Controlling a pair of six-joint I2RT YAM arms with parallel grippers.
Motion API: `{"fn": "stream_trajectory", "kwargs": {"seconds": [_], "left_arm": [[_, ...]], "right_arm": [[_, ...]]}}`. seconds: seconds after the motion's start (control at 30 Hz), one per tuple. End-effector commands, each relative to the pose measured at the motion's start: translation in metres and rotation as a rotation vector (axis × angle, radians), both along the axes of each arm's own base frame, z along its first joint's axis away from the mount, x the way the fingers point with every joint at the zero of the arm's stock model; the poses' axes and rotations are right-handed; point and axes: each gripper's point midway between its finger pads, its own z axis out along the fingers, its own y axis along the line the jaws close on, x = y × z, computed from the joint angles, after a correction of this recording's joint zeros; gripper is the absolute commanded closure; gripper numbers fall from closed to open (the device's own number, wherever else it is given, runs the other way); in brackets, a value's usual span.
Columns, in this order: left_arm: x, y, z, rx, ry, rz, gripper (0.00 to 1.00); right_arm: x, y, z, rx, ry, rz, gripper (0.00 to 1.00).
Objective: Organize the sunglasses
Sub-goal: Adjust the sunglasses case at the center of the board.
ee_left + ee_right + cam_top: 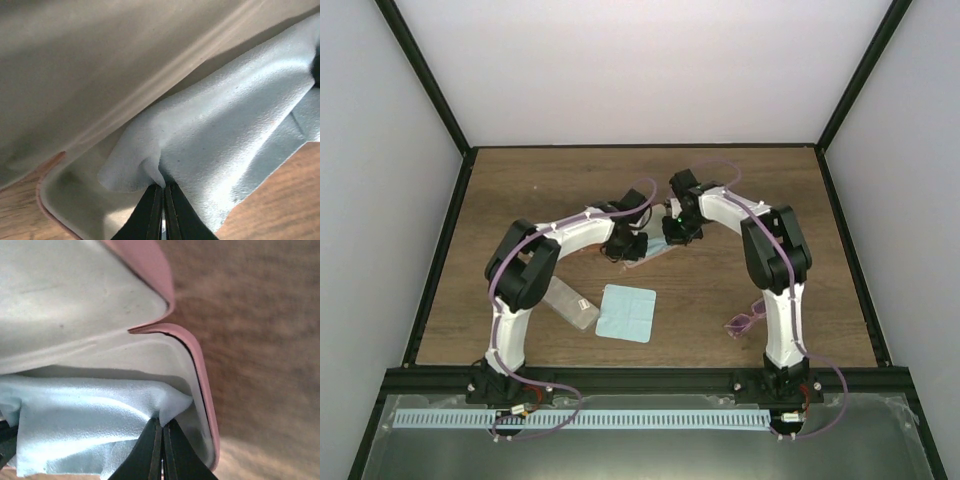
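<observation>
A pair of sunglasses (745, 322) with purple-pink lenses lies on the wooden table beside the right arm's lower link. At mid-table an open pink case (202, 371) with a cream lining (75, 200) holds a light blue cloth (225, 135). My left gripper (164, 186) is shut, pinching a fold of that cloth at one end of the case. At the other end my right gripper (162, 422) is shut on a corner of the same cloth (75, 415), just inside the pink rim. In the top view both grippers (632, 245) (672, 235) meet over the case (642, 262).
A second light blue cloth (626, 312) lies flat near the front middle of the table. A grey oblong case (570, 303) lies to its left, by the left arm. Black frame rails border the table (520, 190) on all sides.
</observation>
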Motion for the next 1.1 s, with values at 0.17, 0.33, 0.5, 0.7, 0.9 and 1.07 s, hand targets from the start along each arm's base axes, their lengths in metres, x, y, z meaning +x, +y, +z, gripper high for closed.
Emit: {"fn": "stream_trajectory", "kwargs": {"seconds": [0.17,0.33,0.5,0.7,0.9,1.07], "left_arm": [[-0.079,-0.02,-0.02,0.009,0.224,-0.278,0.96],[-0.109,-0.019,-0.028,0.008,0.289,-0.334,0.96],[-0.13,-0.014,-0.034,0.012,0.319,-0.342,0.96],[-0.128,-0.013,-0.032,0.023,0.293,-0.338,0.96],[-0.111,-0.014,-0.022,0.059,0.232,-0.311,0.96],[-0.113,-0.008,-0.019,0.061,0.221,-0.275,0.96]], "right_arm": [[-0.056,-0.023,-0.001,-0.009,0.045,-0.02,0.99],[-0.082,-0.033,-0.005,-0.003,0.072,-0.028,0.99],[-0.104,-0.04,-0.004,0.011,0.088,-0.029,0.99],[-0.096,-0.034,0.012,0.039,0.053,-0.024,0.99],[-0.077,-0.037,0.016,-0.008,0.005,-0.038,0.99],[-0.07,-0.037,0.019,-0.02,-0.019,-0.04,0.99]]}}
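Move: Inside the open sunglasses case, both hands already pinch the blue cloth. The case's middle lies about 2 cm ahead and 4 cm right of the left hand, and 1 cm back and 5 cm left of the right hand, roughly level with both. From the left hand, the flat cloth is some 16 cm back and 3 cm left, the grey case 13 cm back and 16 cm left. The purple sunglasses lie 20 cm back and 17 cm right of the right hand. Dragging the open case along the board with shut fingertips in its tray, both hands travel level back towards the base and somewhat right, about 7 cm back for the left and 9 cm for the right. The left wrist turns some 15 degrees clockwise; the right hand finally rises about 1 cm and eases slightly forward. Both keep their pinch on the cloth. ##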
